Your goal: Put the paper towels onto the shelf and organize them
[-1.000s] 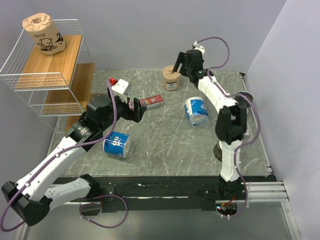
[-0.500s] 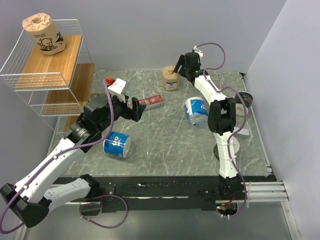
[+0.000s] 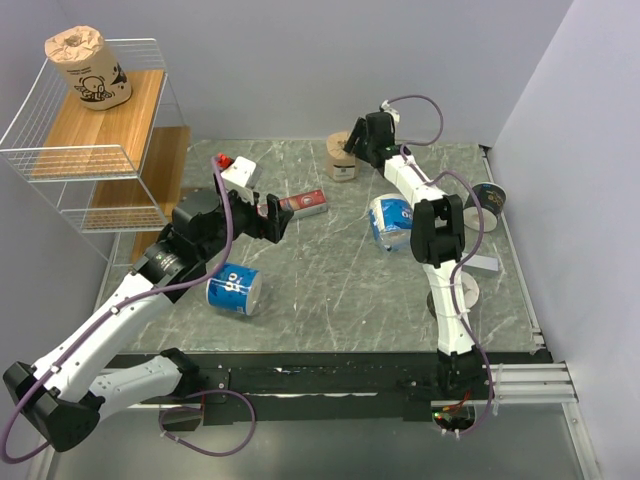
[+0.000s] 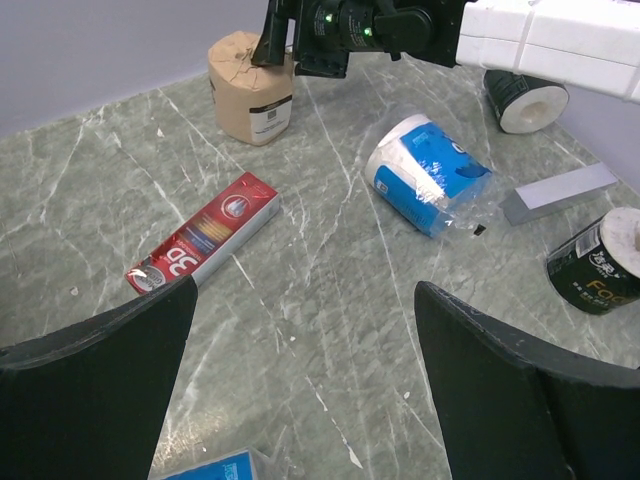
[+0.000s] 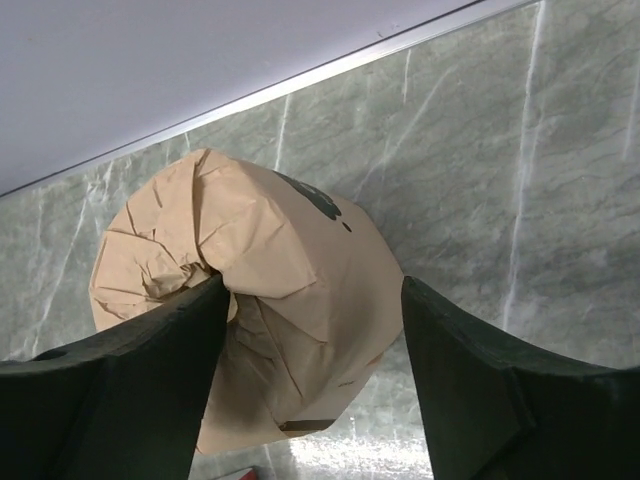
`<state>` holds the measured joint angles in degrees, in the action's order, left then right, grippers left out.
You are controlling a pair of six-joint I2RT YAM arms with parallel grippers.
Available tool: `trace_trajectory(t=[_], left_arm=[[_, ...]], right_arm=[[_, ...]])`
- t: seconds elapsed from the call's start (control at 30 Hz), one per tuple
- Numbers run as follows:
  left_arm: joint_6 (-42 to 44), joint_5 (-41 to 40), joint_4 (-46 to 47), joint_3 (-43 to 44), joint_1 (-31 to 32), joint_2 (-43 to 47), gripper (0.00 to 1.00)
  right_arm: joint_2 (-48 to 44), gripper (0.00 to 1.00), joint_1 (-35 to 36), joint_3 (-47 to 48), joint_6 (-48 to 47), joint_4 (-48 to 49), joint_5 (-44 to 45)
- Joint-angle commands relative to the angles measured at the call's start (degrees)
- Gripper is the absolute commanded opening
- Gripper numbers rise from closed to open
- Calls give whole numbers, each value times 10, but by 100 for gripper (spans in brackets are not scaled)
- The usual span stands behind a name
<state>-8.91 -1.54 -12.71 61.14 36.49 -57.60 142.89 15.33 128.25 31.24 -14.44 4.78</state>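
Observation:
One kraft-brown paper towel roll (image 3: 88,68) stands on the top board of the white wire shelf (image 3: 100,150) at the far left. A second kraft roll (image 3: 340,160) (image 5: 290,240) stands at the table's back. My right gripper (image 3: 352,150) (image 5: 310,285) straddles it, one finger at the crumpled core and the other just off its outer side, jaws open. Blue-and-white rolls lie at the centre right (image 3: 392,222) (image 4: 425,175) and near left (image 3: 234,289). Dark rolls (image 4: 525,98) (image 4: 597,265) lie at the right. My left gripper (image 3: 272,218) (image 4: 305,290) hangs wide open over bare table.
A flat red box (image 3: 303,204) (image 4: 205,235) lies just beyond the left gripper. A grey flat strip (image 4: 560,192) rests between the two dark rolls. The shelf's lower boards (image 3: 125,205) stand against the left wall. Back and right walls close the table.
My right gripper has reached further back and down onto the kraft roll, and its jaws have narrowed round it. The left arm has barely moved.

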Motion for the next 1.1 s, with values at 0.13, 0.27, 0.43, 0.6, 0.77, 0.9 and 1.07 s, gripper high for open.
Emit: trace_trajectory(t=[0.13, 0.27, 0.43, 0.6, 0.77, 0.9, 1.07], left_arm=[[-1, -10, 22, 13, 2, 3, 96], [-2, -9, 22, 13, 2, -1, 97], [-1, -6, 24, 9, 2, -1, 96], [-3, -10, 27, 6, 2, -8, 96], [-16, -14, 25, 14, 2, -25, 97], [-54, -26, 20, 32, 2, -51, 96], [-91, -4, -18, 90, 2, -94, 97]], right_arm=[[8, 56, 0, 30, 0, 8, 2], [-6, 47, 0, 15, 3, 26, -23], [-34, 44, -3, -14, 15, 42, -44], [-99, 39, -13, -70, 43, 76, -110], [-167, 36, -30, -121, 100, 134, -245], [-232, 35, -32, -179, 129, 175, -310], [-333, 35, -44, -324, 191, 294, -390]])
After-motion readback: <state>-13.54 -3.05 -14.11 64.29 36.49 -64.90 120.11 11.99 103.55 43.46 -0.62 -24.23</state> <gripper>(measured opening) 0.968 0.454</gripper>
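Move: The standing wrapped paper towel roll is already between the open right fingers at its top rim. Its middle is about 4 cm to this hand's left, level fore and aft, some 6 cm below. The red box lies about 13 cm back and 17 cm left, the blue-wrapped roll some 18 cm back and 8 cm right, both 7-10 cm lower. From the left hand, the wrapped roll is about 37 cm ahead, 13 cm right and 27 cm below. Close the right gripper on the near-side rim, left finger down in the core and right finger outside, so they pinch the roll's wall. Hold there until it grips, then lift about 12 cm while drawing back some 8 cm and slightly left, rolling the hand's left side up and turning counter-clockwise. Late on, ease the empty, open left gripper a couple of centimetres down and forward. ##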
